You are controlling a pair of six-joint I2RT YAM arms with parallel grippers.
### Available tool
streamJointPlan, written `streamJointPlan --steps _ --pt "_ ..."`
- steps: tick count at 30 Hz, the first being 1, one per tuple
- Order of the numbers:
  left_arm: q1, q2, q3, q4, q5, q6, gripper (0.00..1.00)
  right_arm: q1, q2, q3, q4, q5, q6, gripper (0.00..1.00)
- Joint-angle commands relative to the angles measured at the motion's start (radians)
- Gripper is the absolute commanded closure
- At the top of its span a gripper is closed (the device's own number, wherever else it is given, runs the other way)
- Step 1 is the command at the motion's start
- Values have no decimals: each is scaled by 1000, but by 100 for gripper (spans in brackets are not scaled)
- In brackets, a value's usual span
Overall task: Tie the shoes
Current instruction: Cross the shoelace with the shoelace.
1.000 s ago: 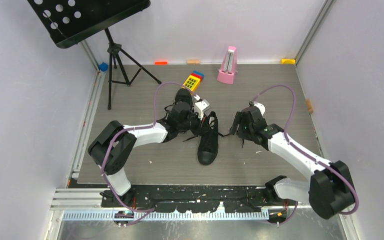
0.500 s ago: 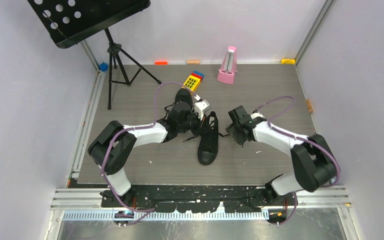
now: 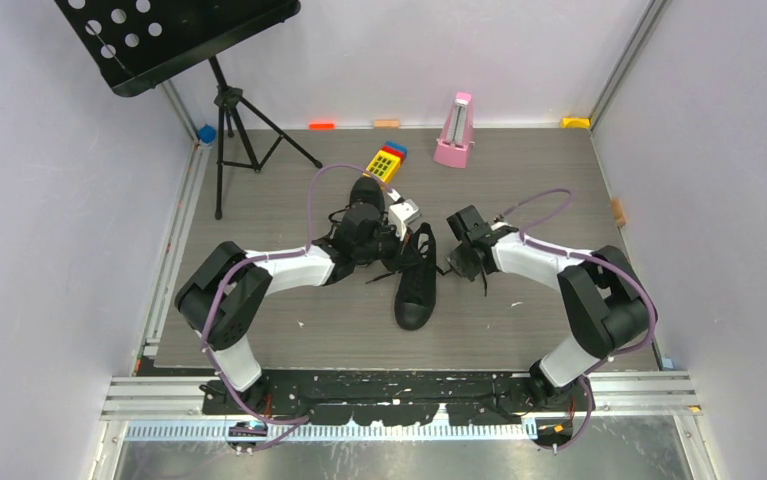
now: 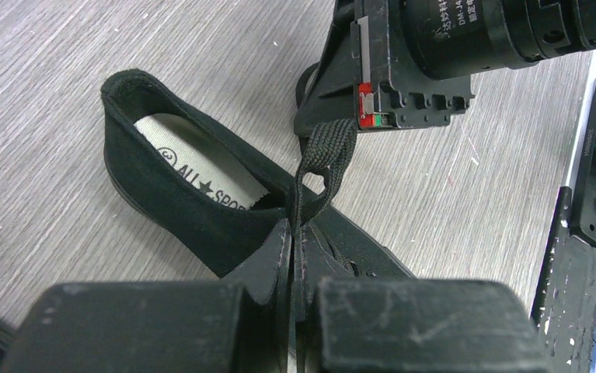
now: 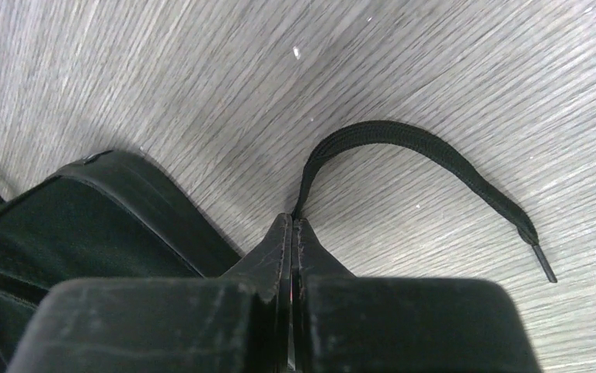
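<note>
One black shoe (image 3: 417, 285) lies mid-table, toe toward the near edge; its cream insole (image 4: 201, 175) shows in the left wrist view. A second shoe (image 3: 364, 193) is partly hidden behind the left wrist. My left gripper (image 3: 391, 250) (image 4: 291, 225) is shut on a loop of black lace (image 4: 322, 155) beside the shoe's opening. The loop runs up to the right gripper's body (image 4: 403, 62). My right gripper (image 3: 456, 265) (image 5: 292, 221) is shut on the other lace (image 5: 419, 148) at the shoe's right side (image 5: 85, 225). That lace's free end curves away over the floor.
A black music stand (image 3: 229, 110) is at the back left. A yellow toy keypad (image 3: 386, 160) and a pink metronome (image 3: 456, 130) are behind the shoes. Small orange (image 3: 321, 126) and yellow (image 3: 575, 122) blocks lie along the back wall.
My right arm has swung left to the shoe's right side and its jaws have closed on a lace. The left arm and the shoe have not moved.
</note>
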Motion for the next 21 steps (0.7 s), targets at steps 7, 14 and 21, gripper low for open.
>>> streamJointPlan --steps 7,14,21 --pt "-4 -28 54 -29 30 34 100 14 -323 -135 214 -93 -412 100" --pt "-5 -19 115 -151 5 71 100 15 -405 -77 227 -235 -611 100" --pt "-7 2 145 -193 -5 89 100 18 -385 -20 289 -357 -680 100"
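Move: The right hand, almost at the table, already pinches one shoelace. The lace held upright in the left fingers is some 8 cm to its left, level with it in reach and roughly 8 cm higher. The near shoe's middle is about 10 cm left and 3 cm back; the far shoe's is about 21 cm left and 10 cm ahead. For the left hand, that upright lace is right at its fingertips. Keeping its lace pinched between shut fingers, the right hand carries it up about 12 cm, then also some 4 cm left, towards the lace in the left fingers and slightly above it. Its fingers swing up from pointing down towards forward while it turns about 35 degrees counter-clockwise. The left hand stays almost in place, gripping its own lace. ##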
